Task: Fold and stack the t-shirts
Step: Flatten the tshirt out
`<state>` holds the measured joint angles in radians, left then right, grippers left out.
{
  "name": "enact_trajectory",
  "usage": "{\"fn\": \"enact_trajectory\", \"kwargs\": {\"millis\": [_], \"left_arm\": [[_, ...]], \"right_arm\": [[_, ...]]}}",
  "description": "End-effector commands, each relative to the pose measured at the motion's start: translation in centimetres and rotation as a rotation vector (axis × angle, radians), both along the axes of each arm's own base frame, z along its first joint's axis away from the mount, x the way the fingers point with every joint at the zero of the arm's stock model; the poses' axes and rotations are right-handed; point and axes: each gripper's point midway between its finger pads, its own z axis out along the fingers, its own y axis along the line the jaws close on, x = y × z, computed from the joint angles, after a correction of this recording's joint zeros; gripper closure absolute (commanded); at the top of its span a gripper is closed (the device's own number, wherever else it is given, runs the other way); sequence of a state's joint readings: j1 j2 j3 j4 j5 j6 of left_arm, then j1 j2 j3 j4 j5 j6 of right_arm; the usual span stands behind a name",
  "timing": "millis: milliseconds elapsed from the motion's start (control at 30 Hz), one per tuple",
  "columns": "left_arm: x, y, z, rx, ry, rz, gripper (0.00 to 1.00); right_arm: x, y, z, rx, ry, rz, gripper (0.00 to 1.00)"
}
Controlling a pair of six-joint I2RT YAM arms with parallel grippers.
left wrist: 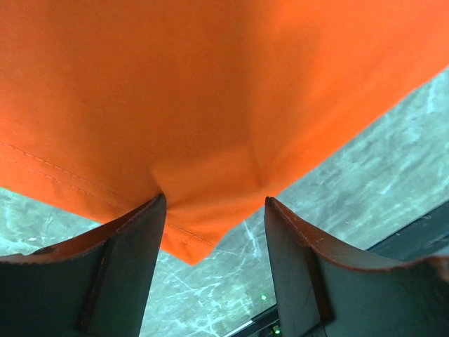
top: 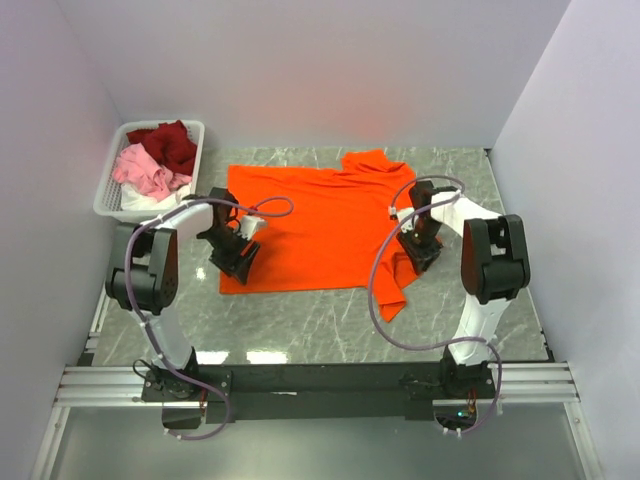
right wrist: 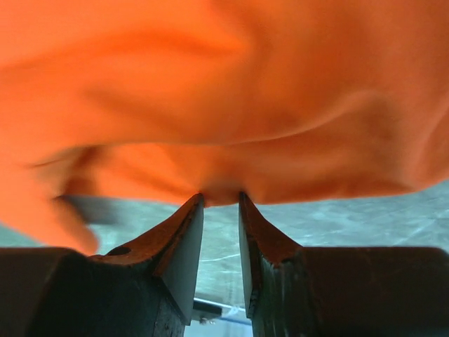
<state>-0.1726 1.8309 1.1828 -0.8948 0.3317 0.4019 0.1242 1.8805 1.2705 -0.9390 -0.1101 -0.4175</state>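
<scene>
The bright orange t-shirt point(top: 320, 220) lies spread across the middle of the table, its right sleeve hanging rumpled toward the front. My left gripper point(top: 236, 258) stands over its near left corner. In the left wrist view it point(left wrist: 214, 200) is open, its jaws wide with the hemmed corner of the orange cloth point(left wrist: 210, 84) between the tips. My right gripper point(top: 420, 248) is at the shirt's right edge. In the right wrist view its jaws point(right wrist: 220, 196) stand narrow, pinching a small pucker of the orange cloth point(right wrist: 231, 91), which looks lifted off the table.
A white slotted basket point(top: 108, 196) stands at the back left, holding a dark red shirt point(top: 168, 143), a pink one point(top: 145, 172) and a white one point(top: 142, 201). White walls close in three sides. The black rail point(top: 320, 380) runs along the near edge.
</scene>
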Motion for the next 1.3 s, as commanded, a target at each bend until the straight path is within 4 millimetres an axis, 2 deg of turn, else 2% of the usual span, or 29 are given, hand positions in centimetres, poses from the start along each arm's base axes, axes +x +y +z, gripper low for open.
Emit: {"fn": "enact_trajectory", "kwargs": {"millis": [0, 67, 133, 167, 200, 267, 300, 333, 367, 433, 500, 533, 633, 700, 733, 767, 800, 833, 967, 1067, 1100, 1167, 1200, 1267], "left_arm": [[-0.7, 2.6, -2.3, 0.127, 0.003, 0.001, 0.34], [-0.4, 3.9, -2.6, 0.157, 0.002, 0.026, 0.34], [0.9, 5.3, -2.5, 0.173, -0.017, 0.071, 0.35], [1.6, 5.5, -2.2, 0.162, -0.025, 0.087, 0.35], [3.2, 5.1, -1.1, 0.108, -0.056, 0.106, 0.35], [5.4, 3.9, 1.2, 0.018, -0.129, 0.068, 0.34], [5.9, 2.2, 2.4, -0.059, -0.159, 0.039, 0.34], [6.5, 1.3, 3.9, -0.096, -0.21, 0.007, 0.34], [7.2, 0.3, 5.3, -0.138, -0.264, -0.057, 0.33], [7.4, -2.5, 7.2, -0.205, -0.337, -0.144, 0.32], [7.8, -4.6, 8.5, -0.243, -0.4, -0.235, 0.32], [7.2, -6.7, 9.0, -0.281, -0.41, -0.285, 0.32], [6.3, -10.4, 10.2, -0.388, -0.424, -0.351, 0.33], [5.0, -13.6, 10.7, -0.479, -0.446, -0.412, 0.34], [4.4, -14.6, 10.6, -0.497, -0.456, -0.433, 0.34], [3.6, -15.1, 9.6, -0.492, -0.453, -0.449, 0.35], [3.8, -16.9, 10.1, -0.508, -0.517, -0.486, 0.35], [3.8, -17.2, 9.7, -0.507, -0.512, -0.462, 0.36], [5.3, -16.5, 8.7, -0.447, -0.496, -0.356, 0.38], [6.6, -14.0, 8.8, -0.417, -0.482, -0.265, 0.38], [7.4, -12.4, 8.9, -0.393, -0.484, -0.216, 0.38], [7.6, -10.3, 8.5, -0.342, -0.459, -0.163, 0.38], [8.1, -8.4, 8.2, -0.29, -0.464, -0.123, 0.39], [7.3, -5.8, 7.3, -0.233, -0.435, -0.099, 0.39]], "right_arm": [[1.7, -3.9, -1.0, -0.144, -0.045, -0.05, 0.66], [2.5, -6.1, -1.4, -0.205, -0.047, -0.089, 0.67], [4.7, -9.2, -0.6, -0.259, -0.093, -0.161, 0.67], [5.5, -9.6, -0.1, -0.255, -0.11, -0.174, 0.67], [6.9, -8.7, 1.4, -0.175, -0.141, -0.185, 0.67], [7.7, -6.8, 3.8, -0.065, -0.182, -0.172, 0.66], [7.5, -5.4, 5.9, 0.005, -0.194, -0.153, 0.64], [7.2, -3.0, 6.9, 0.127, -0.192, -0.131, 0.63], [6.8, -2.3, 7.6, 0.162, -0.189, -0.112, 0.62], [5.1, -1.0, 8.6, 0.212, -0.167, -0.087, 0.61], [3.7, -0.8, 8.5, 0.223, -0.144, -0.079, 0.61], [3.2, -0.7, 9.0, 0.226, -0.154, -0.082, 0.61], [1.4, 0.0, 8.4, 0.237, -0.109, -0.094, 0.62], [0.6, 0.4, 7.3, 0.243, -0.09, -0.126, 0.63], [0.4, 1.2, 6.8, 0.245, -0.082, -0.123, 0.63], [0.7, 1.5, 6.3, 0.244, -0.096, -0.121, 0.63], [0.4, 1.7, 5.4, 0.235, -0.074, -0.125, 0.63], [0.5, 1.8, 4.9, 0.228, -0.067, -0.13, 0.63], [1.0, 1.2, 2.0, 0.146, -0.073, -0.124, 0.64], [0.8, -0.4, -0.1, 0.038, -0.066, -0.112, 0.64], [0.5, -1.4, -0.8, -0.021, -0.056, -0.104, 0.64], [-0.4, -2.4, -1.8, -0.079, -0.046, -0.065, 0.66], [-0.7, -2.8, -1.8, -0.103, -0.054, -0.047, 0.66], [-2.2, -4.4, -2.3, -0.18, -0.041, 0.006, 0.67]]}}
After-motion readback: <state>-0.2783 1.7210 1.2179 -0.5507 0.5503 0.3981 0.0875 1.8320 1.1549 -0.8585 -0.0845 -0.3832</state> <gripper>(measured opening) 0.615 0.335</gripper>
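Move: Just by the left fingers is the orange t-shirt's near left corner, about 4 cm left and 5 cm back, at fingertip level; the shirt's middle is some 17 cm right and 11 cm ahead, the laundry basket roughly 24 cm left and 29 cm ahead. For the right hand, low over the shirt's right edge, the bunched near sleeve is about 7 cm left and 8 cm back, the far sleeve some 13 cm left and 29 cm ahead. Stroking low to the left by about 3 cm, the left fingers leave the near corner, lift forward over the shirt, swing some 16 cm right and start back left, half open, tilted forward about 25 degrees. The right hand sweeps about 7 cm right and forward, low along the cloth's edge, arcs up and back with its fingers nearly shut, and lowers onto the cloth beside the near sleeve. ##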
